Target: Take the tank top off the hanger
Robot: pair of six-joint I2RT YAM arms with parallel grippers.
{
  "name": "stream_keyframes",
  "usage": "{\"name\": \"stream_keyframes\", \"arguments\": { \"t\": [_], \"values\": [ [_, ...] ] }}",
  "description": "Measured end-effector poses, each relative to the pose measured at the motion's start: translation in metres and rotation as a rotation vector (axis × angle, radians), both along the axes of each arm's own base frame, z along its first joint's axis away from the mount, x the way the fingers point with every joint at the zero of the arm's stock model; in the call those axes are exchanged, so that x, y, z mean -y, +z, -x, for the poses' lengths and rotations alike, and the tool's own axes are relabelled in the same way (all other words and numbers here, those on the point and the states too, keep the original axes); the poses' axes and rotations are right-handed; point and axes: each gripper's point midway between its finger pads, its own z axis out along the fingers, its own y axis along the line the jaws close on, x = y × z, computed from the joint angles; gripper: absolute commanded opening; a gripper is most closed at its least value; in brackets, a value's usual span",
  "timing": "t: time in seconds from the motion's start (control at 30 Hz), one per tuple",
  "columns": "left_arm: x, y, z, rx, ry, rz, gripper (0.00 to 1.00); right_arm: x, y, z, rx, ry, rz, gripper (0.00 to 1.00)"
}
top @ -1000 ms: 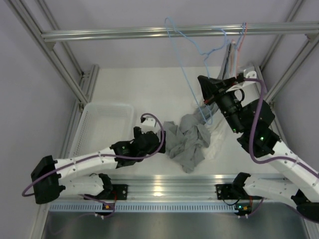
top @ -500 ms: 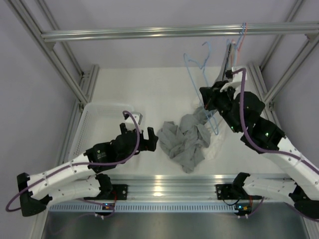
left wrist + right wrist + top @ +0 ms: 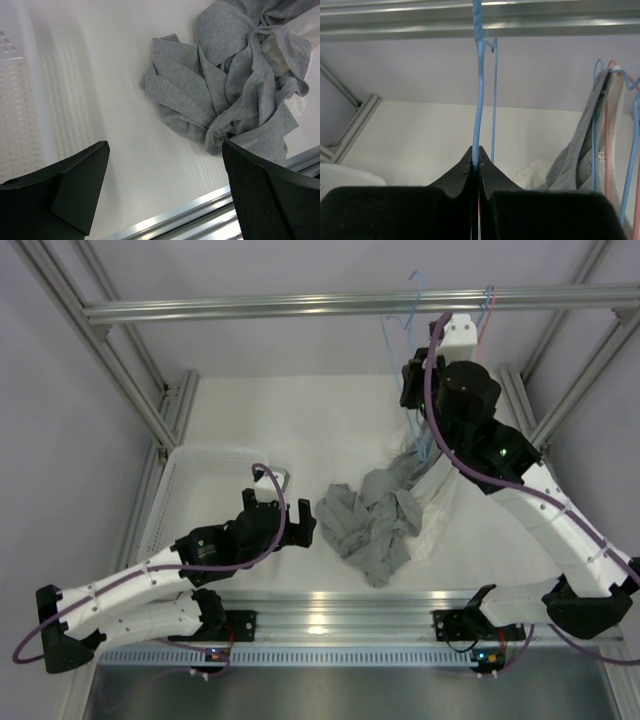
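The grey tank top (image 3: 372,525) lies crumpled on the table, off the hanger; the left wrist view shows it (image 3: 230,85) ahead and to the right. My right gripper (image 3: 476,161) is shut on the thin blue wire hanger (image 3: 479,100), which it holds upright with its top up at the overhead rail (image 3: 545,22). From above, the bare hanger (image 3: 416,285) rises above the right gripper (image 3: 413,385). My left gripper (image 3: 300,520) is open just left of the tank top, and nothing is between its fingers (image 3: 75,185).
A white basket (image 3: 205,490) stands on the left of the table. More hangers with garments (image 3: 470,340) hang from the rail (image 3: 250,308) at the back right. A white cloth (image 3: 437,525) lies under the tank top's right side. An aluminium rail (image 3: 330,610) edges the front.
The right gripper has moved the blue hanger towards the back, near the overhead rail. The left gripper has risen and drawn back to the left.
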Motion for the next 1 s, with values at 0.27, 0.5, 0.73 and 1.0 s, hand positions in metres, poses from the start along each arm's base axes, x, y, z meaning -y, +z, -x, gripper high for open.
{"name": "stream_keyframes", "arguments": {
  "t": [0.27,0.5,0.73,1.0],
  "values": [
    [0.001,-0.001,0.001,-0.004,-0.007,0.0,0.99,0.001,-0.014,-0.051,-0.043,-0.034,0.026,0.0],
    [0.002,-0.001,0.003,-0.009,-0.027,-0.004,0.99,-0.015,-0.065,-0.062,-0.145,0.001,0.067,0.0],
    [0.004,-0.003,0.004,-0.017,-0.034,-0.008,0.99,-0.017,-0.078,-0.058,-0.158,0.009,0.018,0.09],
    [0.022,-0.005,0.006,-0.048,-0.1,-0.015,0.99,-0.023,-0.093,-0.045,-0.204,0.072,0.002,0.99]
  ]
}}
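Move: The right hand, shut on the empty blue hanger, has the free spot on the rail about 9 cm ahead, 3 cm to its left and 12 cm above. The other hangers are at the same distance ahead, about 13 cm to its right and 10 cm up. The tank top lies some 5 cm back, 3 cm left and 40 cm below. From the left hand, that rail spot is roughly 23 cm ahead, 18 cm right and 37 cm up. The right hand carries the hanger about 6 cm forward, lowers 9 cm to hook the rail, and opens wide. ##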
